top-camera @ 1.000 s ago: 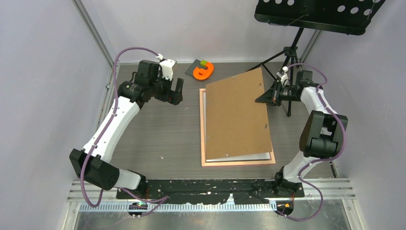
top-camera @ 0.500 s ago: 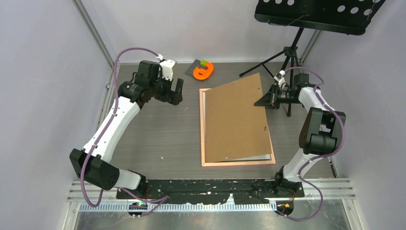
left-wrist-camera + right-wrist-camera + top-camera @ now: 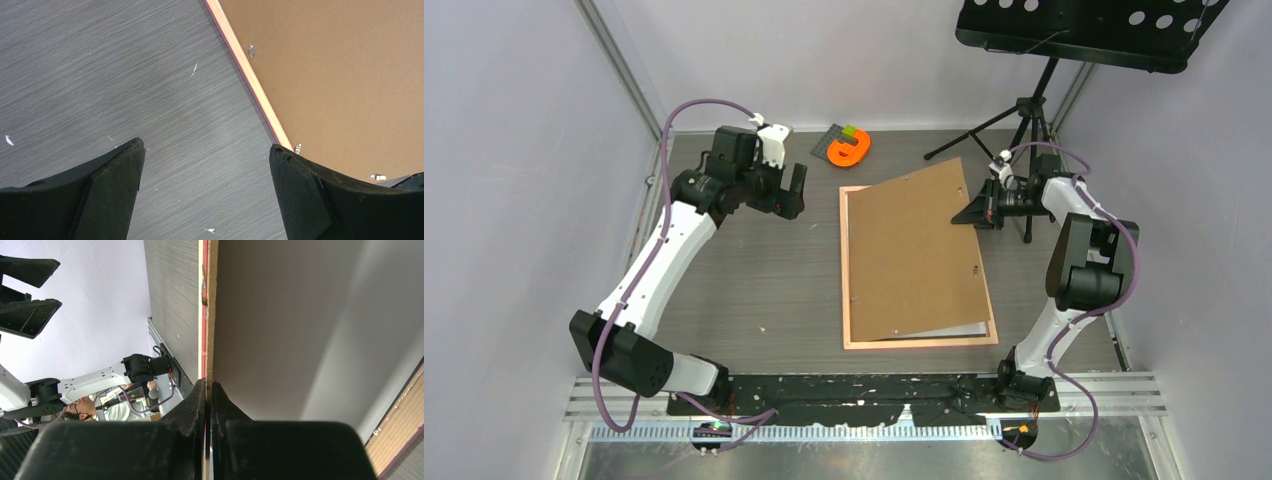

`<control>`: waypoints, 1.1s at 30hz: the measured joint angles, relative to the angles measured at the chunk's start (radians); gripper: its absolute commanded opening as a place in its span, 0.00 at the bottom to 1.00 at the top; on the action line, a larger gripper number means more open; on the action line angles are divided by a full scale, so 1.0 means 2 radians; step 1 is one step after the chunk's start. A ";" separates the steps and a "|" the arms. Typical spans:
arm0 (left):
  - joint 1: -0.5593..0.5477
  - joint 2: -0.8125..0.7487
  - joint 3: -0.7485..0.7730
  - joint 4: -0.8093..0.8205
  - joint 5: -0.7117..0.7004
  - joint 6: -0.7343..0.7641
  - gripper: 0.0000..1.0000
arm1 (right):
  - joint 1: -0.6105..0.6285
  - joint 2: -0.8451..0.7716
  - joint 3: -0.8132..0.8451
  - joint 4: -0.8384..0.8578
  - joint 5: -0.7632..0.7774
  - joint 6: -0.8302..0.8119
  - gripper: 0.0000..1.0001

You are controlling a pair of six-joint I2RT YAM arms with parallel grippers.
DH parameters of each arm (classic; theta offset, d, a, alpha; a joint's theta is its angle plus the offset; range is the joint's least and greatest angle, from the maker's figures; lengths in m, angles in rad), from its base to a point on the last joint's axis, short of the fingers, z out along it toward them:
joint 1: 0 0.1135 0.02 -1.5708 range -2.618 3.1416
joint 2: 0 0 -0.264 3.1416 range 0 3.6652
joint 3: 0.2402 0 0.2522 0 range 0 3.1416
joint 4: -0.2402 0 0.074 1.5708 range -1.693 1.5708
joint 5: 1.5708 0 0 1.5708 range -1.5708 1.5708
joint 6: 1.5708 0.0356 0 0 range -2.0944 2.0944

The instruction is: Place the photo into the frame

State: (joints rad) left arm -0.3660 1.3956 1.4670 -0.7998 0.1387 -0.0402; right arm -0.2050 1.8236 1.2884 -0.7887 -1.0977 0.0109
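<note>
The pink frame (image 3: pixel 919 342) lies flat mid-table. A brown backing board (image 3: pixel 914 250) covers it, skewed, its far right corner lifted. My right gripper (image 3: pixel 980 208) is shut on the board's right edge; in the right wrist view the jaws (image 3: pixel 208 390) pinch the board's thin edge (image 3: pixel 212 315), with the frame's red rim (image 3: pixel 203 340) beside it. From above, the photo shows as a pale strip (image 3: pixel 946 329) under the board's near edge. My left gripper (image 3: pixel 792 195) hangs open over bare table left of the frame (image 3: pixel 250 75), its fingers (image 3: pixel 115 175) wide apart and empty.
An orange part (image 3: pixel 848 148) with a grey piece lies at the back, beyond the frame. A black tripod music stand (image 3: pixel 1034 110) is just behind my right gripper. Small metal tabs (image 3: pixel 251 50) line the board's edge.
My right gripper has moved down with the board's edge, so the board lies lower over the frame. The left arm has not moved.
</note>
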 measured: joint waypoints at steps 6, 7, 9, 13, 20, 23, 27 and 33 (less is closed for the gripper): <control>0.000 0.000 0.000 0.000 -0.004 0.000 0.93 | 0.004 0.018 0.010 0.000 -0.003 -0.009 0.06; 0.000 0.000 0.000 0.000 -0.004 0.000 0.93 | 0.004 0.018 0.010 -0.001 -0.003 -0.009 0.06; 0.000 0.000 -0.001 0.000 -0.007 0.000 0.93 | 0.005 0.018 0.012 -0.002 -0.003 -0.010 0.06; 0.000 0.000 -0.001 0.000 -0.008 0.000 0.93 | 0.008 0.021 0.017 -0.002 -0.004 -0.013 0.06; 0.000 0.000 -0.001 0.000 -0.011 0.000 0.93 | 0.010 0.037 0.014 0.010 -0.001 -0.013 0.12; 0.000 0.000 -0.001 0.000 -0.011 0.000 0.93 | 0.010 0.037 0.006 0.020 0.006 -0.011 0.22; 0.000 0.000 -0.001 0.000 -0.011 0.000 0.93 | 0.011 0.038 -0.004 0.035 0.035 -0.013 0.39; 0.000 0.000 -0.004 0.000 -0.011 0.000 0.93 | 0.021 0.038 -0.011 0.047 0.082 -0.020 0.67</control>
State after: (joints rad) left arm -0.3656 1.3956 1.4593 -0.7990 0.1169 -0.0402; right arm -0.1638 1.8988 1.2655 -0.6937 -0.9344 -0.0288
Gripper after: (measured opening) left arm 0.928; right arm 0.601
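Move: Your right hand holds the raised right edge of the brown backing board. The frame it goes into has its middle about 7 cm to the left, 7 cm back and some 9 cm below. The frame's right rail is about 5 cm to the right, level fore and aft and equally low; the pale photo sheet already lies in the frame, centred like it. From the idle left hand, the frame's middle is roughly 23 cm right, 9 cm back and 20 cm down. Lower the right hand about 5 cm towards the frame to lay the backing board's raised right edge down, easing forward about 1 cm, slowly at first and faster in the second half. Over that faster stretch, open the fingers from their pinch to more than halfway, leaving the edge between them, while the left-pointing fingertips dip some 10 degrees. ##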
